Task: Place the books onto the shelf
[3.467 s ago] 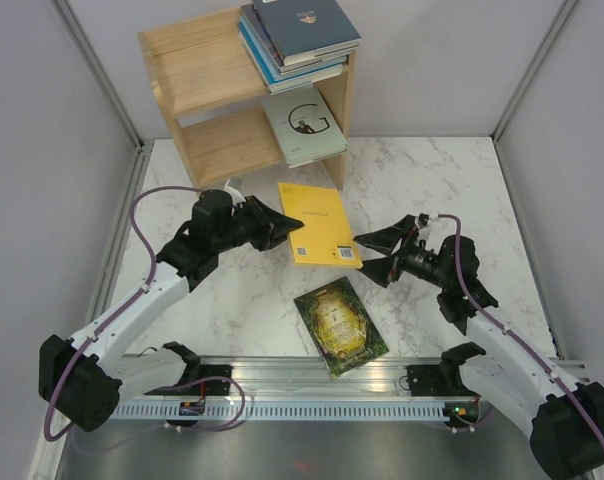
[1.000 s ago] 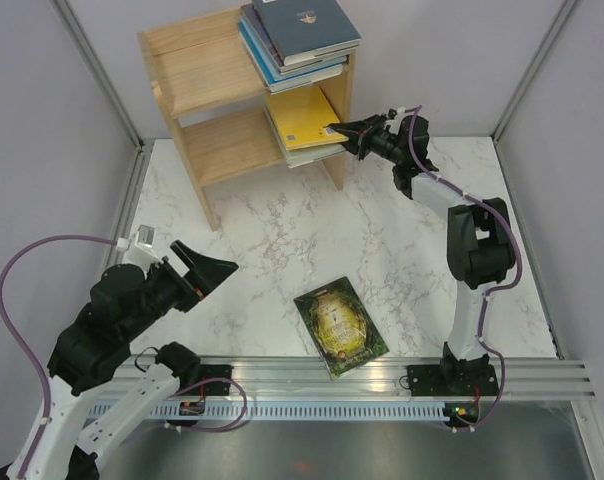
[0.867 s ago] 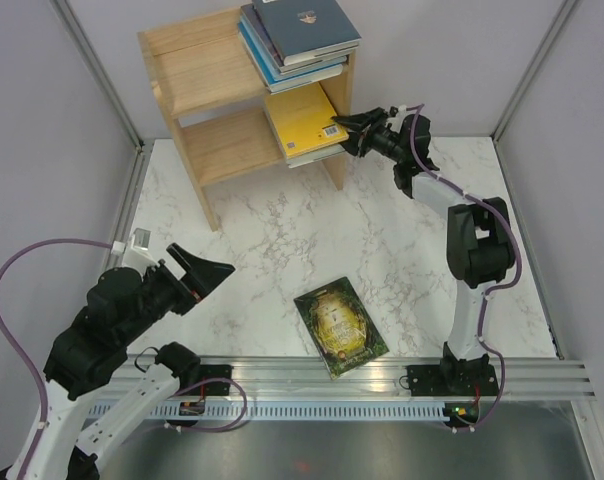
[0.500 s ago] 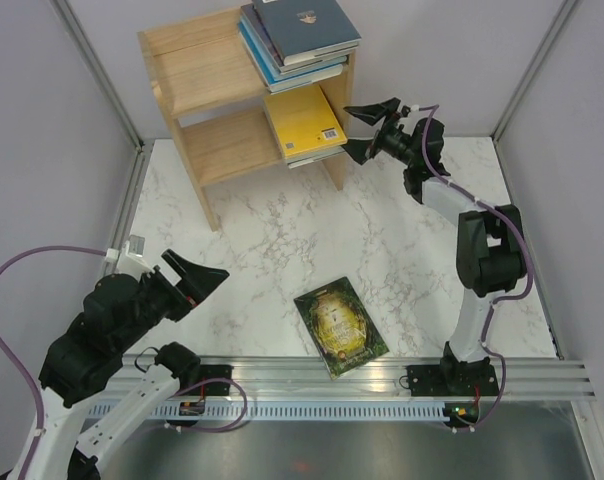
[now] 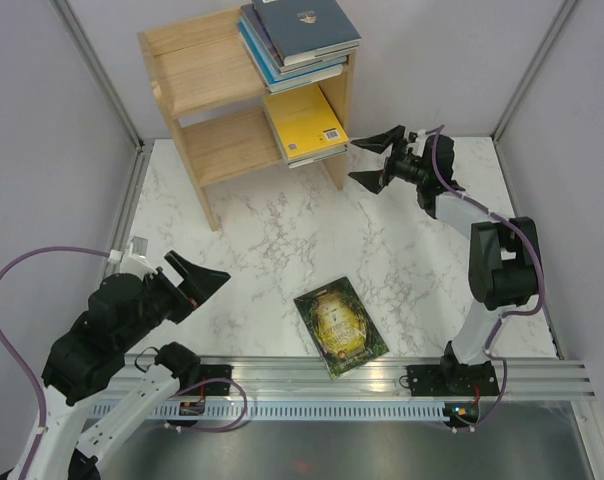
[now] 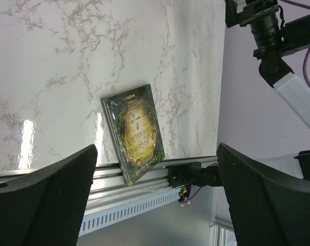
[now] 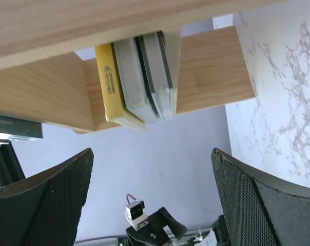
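Observation:
The wooden shelf (image 5: 207, 95) stands at the back left. A stack of books (image 5: 297, 35) lies on its top. On the lower tier a yellow book (image 5: 304, 120) rests on pale ones; the right wrist view shows the yellow book (image 7: 109, 84) and pale books (image 7: 144, 72) edge-on, apart from the fingers. My right gripper (image 5: 354, 163) hangs open and empty just right of the shelf. A black book with gold design (image 5: 340, 326) lies flat near the table's front. My left gripper (image 5: 210, 282) is open at the near left, with that black book (image 6: 137, 133) beyond its fingers.
The white marble table (image 5: 282, 225) is enclosed by grey panel walls. A metal rail (image 5: 282, 372) with the arm bases runs along the near edge, and the black book's corner overhangs it. The shelf's side panel (image 7: 211, 69) stands close to my right gripper.
My right gripper opened, let go of the yellow book on the lower tier, and drew back to the right. The left arm drew far back toward the near left.

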Controlling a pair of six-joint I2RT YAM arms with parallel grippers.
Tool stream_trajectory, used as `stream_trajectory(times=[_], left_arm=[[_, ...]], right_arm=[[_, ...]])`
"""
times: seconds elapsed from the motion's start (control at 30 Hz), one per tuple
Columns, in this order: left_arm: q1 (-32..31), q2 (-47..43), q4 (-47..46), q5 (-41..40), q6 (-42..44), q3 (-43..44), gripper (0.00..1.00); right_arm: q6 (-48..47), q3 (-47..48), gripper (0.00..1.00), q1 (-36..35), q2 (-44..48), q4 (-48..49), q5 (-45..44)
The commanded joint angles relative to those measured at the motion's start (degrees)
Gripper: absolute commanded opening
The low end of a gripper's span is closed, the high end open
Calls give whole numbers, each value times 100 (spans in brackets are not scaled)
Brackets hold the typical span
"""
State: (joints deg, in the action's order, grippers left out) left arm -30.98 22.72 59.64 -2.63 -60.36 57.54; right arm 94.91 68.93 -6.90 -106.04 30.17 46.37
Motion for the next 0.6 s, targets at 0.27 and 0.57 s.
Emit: stream_trajectory(times=[0.27, 0.57], left_arm=[[13, 715, -890, 1466, 129, -1330, 100], [4, 2244, -2262, 2337, 648, -2712, 100]], right_arm=[[-3699, -1661, 98, 4, 1874, -3351, -128], [-5184, -3121, 98, -5, 2614, -4932, -1069]])
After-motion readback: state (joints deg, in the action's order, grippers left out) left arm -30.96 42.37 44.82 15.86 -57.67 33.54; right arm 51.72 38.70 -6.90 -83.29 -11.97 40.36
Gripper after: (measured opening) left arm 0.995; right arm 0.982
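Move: The dark green book, the last on the table, lies about 33 cm back from the right hand, 4 cm to its left and some 24 cm below. The yellow book atop the lower-shelf stack is about 10 cm ahead and 12 cm left of that hand, 3 cm above; the shelf's right front foot is about 1 cm ahead, 4 cm left and 25 cm below. From the left hand the green book lies some 23 cm right, 1 cm ahead and 27 cm below. Towards the dark green book both open hands come without reaching it: the right one leaves the shelf, swinging back about 20 cm and, increasingly, down 17, its fingers tipping downward some 35 degrees. Meanwhile the left sinks about 17 cm and drifts 6 cm right, tipping its fingers down and turning them clockwise. ##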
